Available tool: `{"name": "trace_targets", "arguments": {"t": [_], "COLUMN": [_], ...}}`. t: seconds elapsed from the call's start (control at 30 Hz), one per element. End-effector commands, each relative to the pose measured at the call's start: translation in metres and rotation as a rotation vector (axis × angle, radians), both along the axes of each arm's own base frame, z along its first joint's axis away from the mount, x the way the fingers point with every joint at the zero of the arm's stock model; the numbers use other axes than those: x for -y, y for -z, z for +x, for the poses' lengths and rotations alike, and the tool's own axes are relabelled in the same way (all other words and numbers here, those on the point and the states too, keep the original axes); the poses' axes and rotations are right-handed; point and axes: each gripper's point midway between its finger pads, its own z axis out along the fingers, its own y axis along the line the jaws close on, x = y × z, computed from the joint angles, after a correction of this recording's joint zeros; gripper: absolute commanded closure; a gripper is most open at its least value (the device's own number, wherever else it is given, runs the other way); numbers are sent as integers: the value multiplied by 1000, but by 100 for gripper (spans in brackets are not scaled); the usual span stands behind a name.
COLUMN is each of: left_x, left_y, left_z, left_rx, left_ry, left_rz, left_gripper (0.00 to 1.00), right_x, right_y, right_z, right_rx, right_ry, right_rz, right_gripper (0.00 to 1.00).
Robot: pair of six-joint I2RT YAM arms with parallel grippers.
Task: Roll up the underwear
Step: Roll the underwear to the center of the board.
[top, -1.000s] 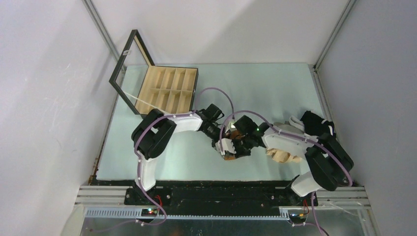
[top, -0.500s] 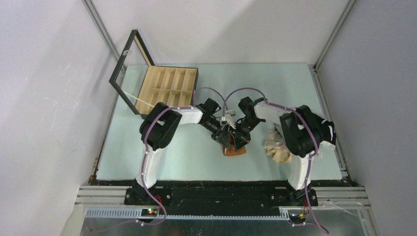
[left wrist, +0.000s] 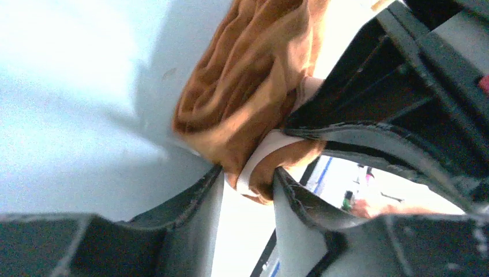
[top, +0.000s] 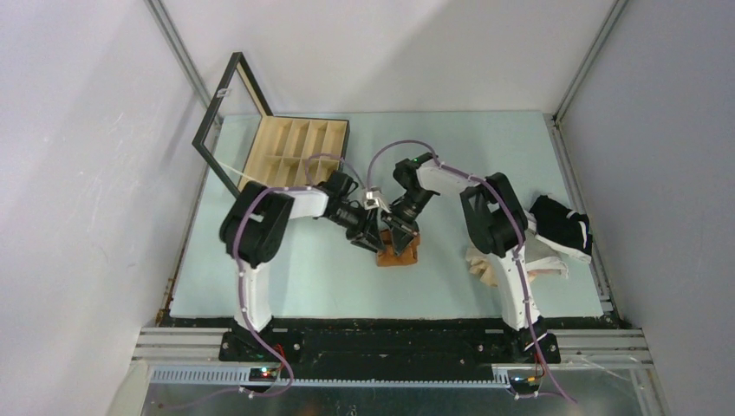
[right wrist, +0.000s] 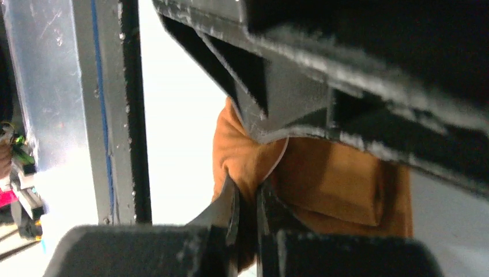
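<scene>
The rust-brown underwear point(top: 400, 253) lies bunched into a short roll mid-table, between the two wrists. In the left wrist view its folds point(left wrist: 248, 86) take up the upper middle of the frame. My left gripper point(left wrist: 248, 173) has its jaws parted, with the white-banded end of the roll still sitting between the fingertips. My right gripper point(right wrist: 248, 187) is shut on a fold of the same rust-brown cloth point(right wrist: 323, 184). From above, the left gripper point(top: 374, 241) and right gripper point(top: 399, 232) meet over the roll. More underwear lies at the right: a black piece point(top: 559, 224), a beige piece point(top: 484, 264) and a pale pink piece point(top: 544, 263).
A black-framed wooden box point(top: 295, 156) with compartments stands open at the back left, its lid raised. The right arm point(top: 494, 221) reaches across in front of the pile. A metal rail point(top: 390, 347) runs along the near edge.
Both grippers moved away from the near edge and slightly left, taking the rust-brown roll along. The left jaws went from shut to parted. The right arm's elbow swung left.
</scene>
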Motion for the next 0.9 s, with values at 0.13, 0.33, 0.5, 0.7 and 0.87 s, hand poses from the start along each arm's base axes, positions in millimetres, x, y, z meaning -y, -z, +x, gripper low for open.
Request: {"name": "trace_targets", "arguments": {"t": [0.13,0.33,0.5,0.7,0.87], "left_x": [-7,-1,11,31,44], "left_y": [-63,-66,-60,-64,-55], "left_z": [22,21,-20,-34,-46], "left_rx": [703,823,1167,1629,1761], "left_ry": [-20,-5,307,542,720], "left_rz": [-52,-33,-15,-64,-117], "left_gripper": [49,40,40,37,38], "right_x": [73,74,72,64,59], "right_y": [50,56,60,64,70], "right_z": [-10,-8,-7,-4,-8], "right_rx": [-204,-190,-196,-244,-268], "right_ry": [222,251,265,284,281], "right_rz": [-488,-539,-573,-610,-625], "right_gripper": [100,100,100,100,100]}}
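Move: At the left edge of the rolled-up underwear, the left fingers stand half open around the end of the roll, the underwear's middle about 4 cm to their right, level forward and back and just below. The right fingers are already shut on the underwear, its middle roughly 1 cm ahead, 1 cm left and 1 cm below them. From the left hand the wooden box lies about 20 cm ahead and 19 cm left; the beige cloth is some 19 cm right and 4 cm back from the right hand. Coming free of the roll, the left hand opens wider while lifting about 6 cm with a short swing left, then draws back towards the board's near edge and slightly right and down, rolling nearly 90 degrees about its own fingers. The right hand keeps its pinch on the underwear, pulls it about 3.5 cm right and slightly down, away from the left hand's starting place, then holds there, rolling some 40 degrees in all. ##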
